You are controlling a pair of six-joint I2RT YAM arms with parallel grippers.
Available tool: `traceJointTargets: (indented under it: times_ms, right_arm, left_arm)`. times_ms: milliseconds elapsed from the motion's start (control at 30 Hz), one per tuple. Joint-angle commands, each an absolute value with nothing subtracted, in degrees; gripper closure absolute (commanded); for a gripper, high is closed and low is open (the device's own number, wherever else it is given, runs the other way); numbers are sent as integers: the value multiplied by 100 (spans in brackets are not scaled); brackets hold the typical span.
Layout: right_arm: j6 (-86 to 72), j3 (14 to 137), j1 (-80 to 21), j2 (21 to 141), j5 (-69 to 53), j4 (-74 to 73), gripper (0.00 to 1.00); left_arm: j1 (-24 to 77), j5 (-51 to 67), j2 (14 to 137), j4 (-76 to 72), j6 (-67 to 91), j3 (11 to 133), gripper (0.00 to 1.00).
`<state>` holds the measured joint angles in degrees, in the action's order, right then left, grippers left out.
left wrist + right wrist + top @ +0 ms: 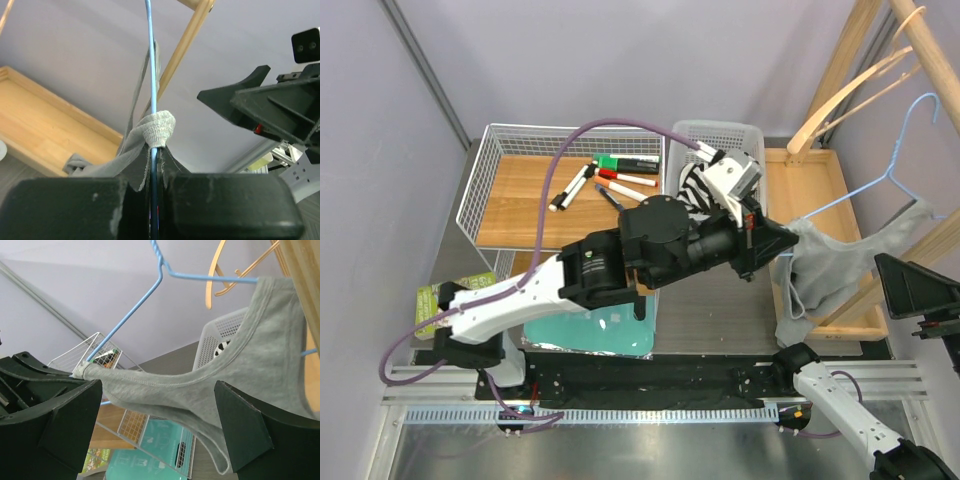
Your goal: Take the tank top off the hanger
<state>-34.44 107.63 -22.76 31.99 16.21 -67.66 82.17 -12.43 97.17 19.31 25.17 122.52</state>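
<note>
A blue wire hanger (890, 175) is held in the air by my left gripper, its hook free, with a grey tank top (830, 260) draped on it. My left gripper (775, 240) is shut on the hanger's left end. In the left wrist view the blue wire (151, 75) runs between the closed jaws of the left gripper (154, 172). The tank top's strap (157, 129) is bunched just past the fingertips. My right gripper (157, 410) stands wide open at the right. In its view the stretched tank top (250, 355) shows between its fingers (70, 415), under the hanger (130, 315).
A white wire basket (485, 200) at the back left holds markers. A white plastic basket (720, 132) holds a striped cloth. The wooden rack (840, 80) carries a wooden hanger (865, 80) above a wooden tray (820, 190). A teal box (610, 330) lies near the left arm.
</note>
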Motion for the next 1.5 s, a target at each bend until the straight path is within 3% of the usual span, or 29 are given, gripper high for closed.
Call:
traceJointTargets:
  times_ms: [0, 133, 500, 867, 1167, 1267, 1467]
  right_arm:
    - [-3463, 10644, -2285, 3375, 1407, -6355, 0]
    - [-3603, 10372, -2285, 3463, 1108, -5891, 0]
    - [-4921, 8904, -2276, 4095, -1308, -3482, 0]
    - [-5800, 8359, -2276, 4254, -1476, -2277, 10]
    - [-5959, 8165, -2276, 4254, -1521, -2092, 30]
    - [-6064, 8095, -2276, 4307, -1573, -1969, 49]
    - [-6266, 7945, -2276, 4254, -1583, -1635, 65]
  left_arm:
    - [8279, -1380, 8783, 1758, 2540, 11770, 100]
    - [8297, -1546, 8229, 1740, 2514, 11243, 100]
    - [8332, -1994, 7172, 1600, 2382, 10170, 100]
    - [8323, -2329, 7172, 1670, 2162, 10072, 100]
    - [8332, -2365, 7295, 1626, 2188, 10081, 100]
    - [8323, -2180, 7409, 1652, 2223, 10160, 100]
    - [8323, -1978, 7532, 1697, 2329, 10266, 100]
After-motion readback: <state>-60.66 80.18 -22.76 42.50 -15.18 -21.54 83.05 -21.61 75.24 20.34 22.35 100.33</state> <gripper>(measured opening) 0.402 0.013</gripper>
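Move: The blue hanger's left arm, at the spot a few centimetres short of its neck, lies about 9 cm ahead of the open right hand, 5 cm to its left and 4 cm higher. The neck is roughly 13 cm ahead, 2 cm left and 7 cm up; the grey tank top's middle hangs about 6 cm ahead, 4 cm left and 7 cm below. From the left hand, already gripping the hanger's left end, that spot is some 9 cm right, 4 cm ahead and 4 cm up. The blue hanger, its left end still pinched in the left hand, is carried about 13 cm left, away from the rack, then eased back right 2 cm while turning some 10 degrees counter-clockwise. Meanwhile the right hand sweeps left and forward, roughly 20 cm in all, swings 35 degrees counter-clockwise and brings its fingers around the wire beside the neck, closing to under half open but not yet shut. ##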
